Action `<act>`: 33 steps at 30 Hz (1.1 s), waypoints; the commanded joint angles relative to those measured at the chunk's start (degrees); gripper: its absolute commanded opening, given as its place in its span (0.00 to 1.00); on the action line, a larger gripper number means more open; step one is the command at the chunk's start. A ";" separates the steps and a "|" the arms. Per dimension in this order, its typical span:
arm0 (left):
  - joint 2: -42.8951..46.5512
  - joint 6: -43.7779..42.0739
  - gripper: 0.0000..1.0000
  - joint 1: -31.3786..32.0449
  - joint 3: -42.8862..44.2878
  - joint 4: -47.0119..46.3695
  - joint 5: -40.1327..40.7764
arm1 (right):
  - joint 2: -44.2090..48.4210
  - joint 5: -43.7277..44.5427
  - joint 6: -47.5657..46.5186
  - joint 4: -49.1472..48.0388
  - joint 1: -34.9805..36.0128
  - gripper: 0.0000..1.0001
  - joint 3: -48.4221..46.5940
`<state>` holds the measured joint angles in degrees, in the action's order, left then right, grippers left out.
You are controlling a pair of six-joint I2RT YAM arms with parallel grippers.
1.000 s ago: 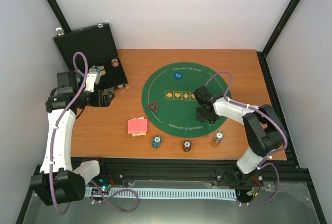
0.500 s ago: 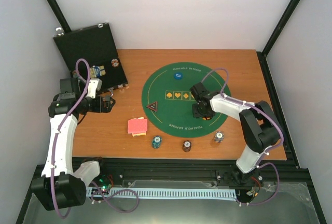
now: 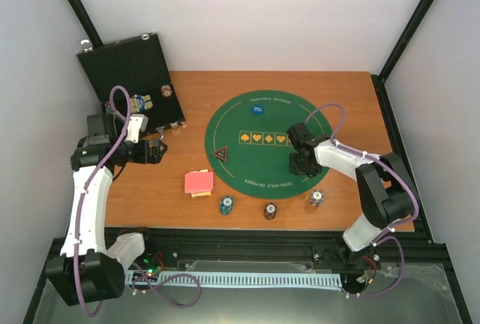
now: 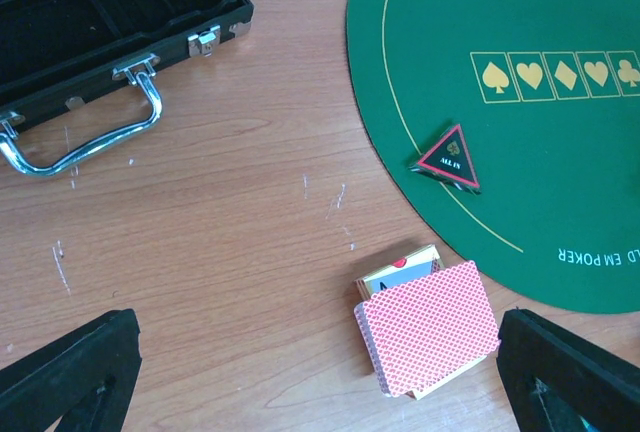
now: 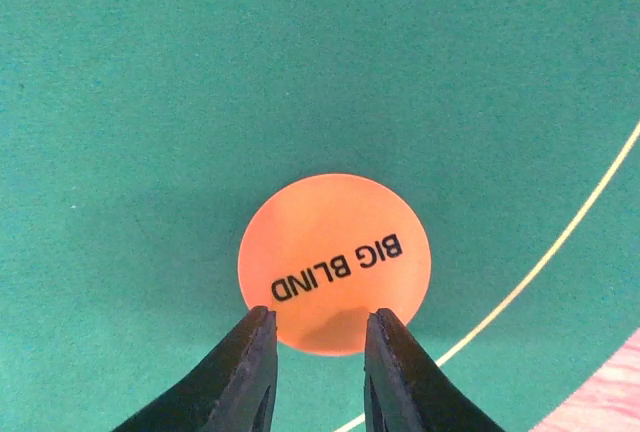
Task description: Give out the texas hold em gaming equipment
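Note:
An orange round BIG BLIND button [image 5: 335, 262] lies flat on the green mat [image 5: 200, 72]. My right gripper [image 5: 320, 327] points down over its near edge, jaws a little apart and gripping nothing; in the top view this gripper [image 3: 300, 163] hides the button. A dark ALL IN triangle [image 3: 220, 154] and a blue SMALL BLIND button [image 3: 258, 109] lie on the mat. Red-backed cards [image 4: 430, 327] sit on their box, just left of the mat. My left gripper [image 4: 318, 332] hangs wide open to the left of and behind them. Teal [image 3: 226, 205], brown [image 3: 270, 211] and purple-white [image 3: 316, 199] chip stacks stand near the front edge.
An open black case [image 3: 127, 65] stands at the back left with more chips [image 3: 139, 103] in it. Its handle [image 4: 85, 137] faces the table's middle. Black frame posts and white walls surround the wooden table [image 3: 352, 99].
My right gripper swung a little left and away over the mat, then came back right and nearer. The left gripper drifted slightly nearer, still open.

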<state>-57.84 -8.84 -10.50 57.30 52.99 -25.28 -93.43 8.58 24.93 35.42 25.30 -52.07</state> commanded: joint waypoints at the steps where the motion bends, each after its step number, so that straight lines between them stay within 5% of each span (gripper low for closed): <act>1: 1.08 -0.89 1.00 -0.38 -0.50 -0.99 -0.19 | 2.89 1.12 0.60 2.31 -0.34 0.21 -0.59; 5: 1.48 -1.00 1.00 -0.36 0.27 -0.67 -0.25 | 4.59 2.72 0.48 4.13 2.44 0.23 -2.16; 10: 0.20 -0.88 1.00 -0.35 1.67 -0.50 0.04 | 10.33 4.91 3.92 6.57 14.91 0.31 -4.10; 21: -0.23 -0.31 1.00 -0.31 1.92 -0.60 0.32 | 4.22 8.82 14.55 12.41 44.56 0.68 -15.62; 33: -0.78 0.36 1.00 -0.39 2.96 -0.62 -0.15 | -8.27 6.19 11.53 13.07 48.44 0.75 -24.67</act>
<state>-58.57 -8.80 -10.50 57.19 52.75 -24.99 -100.60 15.38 37.19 47.66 73.84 -74.26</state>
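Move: The right fingers, a fifth open, are at the near rim of the orange big blind disc, whose middle is about 1 cm ahead of that hand and 2 cm below. It goes for the green chip stack, some 24 cm to its left and 14 cm back, about level with it. The brown chip stack stands roughly 10 cm left and 15 cm back, the card deck 32 cm left and 5 cm back. From the left hand the green chip stack lies some 21 cm right, 7 cm back and 19 cm below. The right fingertips come free of the orange disc, rise a little, then swing in an arc about 24 cm left and 15 cm back to above the green chip stack. The hand climbs some 10 cm on the way and sinks back about 4 cm at the end, turning some 35 degrees counter-clockwise while its fingers open to three quarters; it ends over the stack without gripping. ##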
